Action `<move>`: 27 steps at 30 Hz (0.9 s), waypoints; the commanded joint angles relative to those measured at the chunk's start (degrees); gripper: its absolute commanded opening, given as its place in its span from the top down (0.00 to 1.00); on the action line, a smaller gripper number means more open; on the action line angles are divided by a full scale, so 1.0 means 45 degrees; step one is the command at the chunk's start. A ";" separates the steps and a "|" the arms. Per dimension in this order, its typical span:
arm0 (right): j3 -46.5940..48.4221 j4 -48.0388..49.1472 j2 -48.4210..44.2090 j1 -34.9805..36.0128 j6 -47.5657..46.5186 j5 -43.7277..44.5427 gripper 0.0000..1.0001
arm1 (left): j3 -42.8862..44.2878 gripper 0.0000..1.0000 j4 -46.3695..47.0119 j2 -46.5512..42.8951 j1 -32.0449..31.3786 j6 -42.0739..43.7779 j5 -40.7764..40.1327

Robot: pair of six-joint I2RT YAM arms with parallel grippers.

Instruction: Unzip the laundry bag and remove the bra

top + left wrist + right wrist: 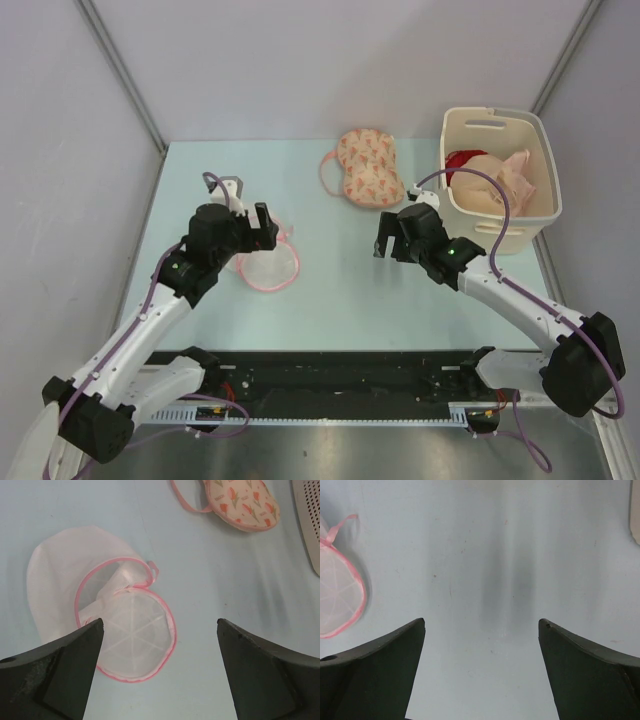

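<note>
The bra, a cream-peach two-lobed piece with red motifs and pink edging, lies flat at the back middle of the table; the left wrist view shows it at the top right (245, 502). The bra is in plain view. My left gripper (262, 232) (160, 625) hovers open over the round white mesh laundry bag, well in front and to the left of the bra. Open and empty, my right gripper (390, 235) (481, 622) hangs over bare table, in front and slightly to the right of the bra.
The round white mesh laundry bag (268, 262) (100, 605) (337, 595) with pink trim lies left of centre. A cream plastic basket (500, 210) (310, 520) at the back right holds a red garment (462, 160) and pale peach garments (515, 172).
</note>
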 commanded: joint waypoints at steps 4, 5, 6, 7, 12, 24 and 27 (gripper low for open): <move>0.0460 0.0529 -0.0057 0.0054 -0.0345 -0.0319 0.00 | -0.0085 0.00 0.0577 -0.0213 -0.0047 0.0171 0.0801; 0.0479 0.0549 -0.0057 0.0112 -0.0405 -0.0359 0.00 | -0.0086 0.00 0.0597 -0.0213 -0.0067 0.0151 0.0841; 0.0460 0.0607 -0.0076 0.0132 -0.0463 -0.0398 0.00 | -0.0105 0.00 0.0597 -0.0193 -0.0067 0.0151 0.0861; 0.0460 0.0627 -0.0077 0.0152 -0.0541 -0.0418 0.00 | -0.0086 0.00 0.0597 -0.0174 -0.0048 0.0112 0.0823; 0.0480 0.1036 -0.0155 0.0502 -0.0835 -0.0127 0.00 | -0.0085 0.00 0.0461 0.0060 -0.0047 0.0112 0.0842; 0.1336 0.3946 0.2166 -0.0022 -0.1188 0.1398 0.00 | -0.0087 0.00 0.0442 0.0236 -0.0047 -0.0025 0.0998; 0.2331 0.4335 0.3783 -0.0667 -0.0855 0.1283 0.01 | -0.0065 0.00 0.0246 0.0315 -0.0047 -0.0083 0.0785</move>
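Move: The floral laundry bag lies about 28 cm ahead of the right hand, 2 cm to its left and 13 cm below. From that hand, the white mesh bag is roughly 29 cm left, 5 cm ahead and 14 cm below, and the laundry bin some 20 cm ahead, 29 cm right and 5 cm below. From the left hand, the floral bag is about 28 cm ahead, 28 cm right and 20 cm below. The open right hand eases left, then speeds forward about 5 cm towards the floral laundry bag, tipping up slightly. ##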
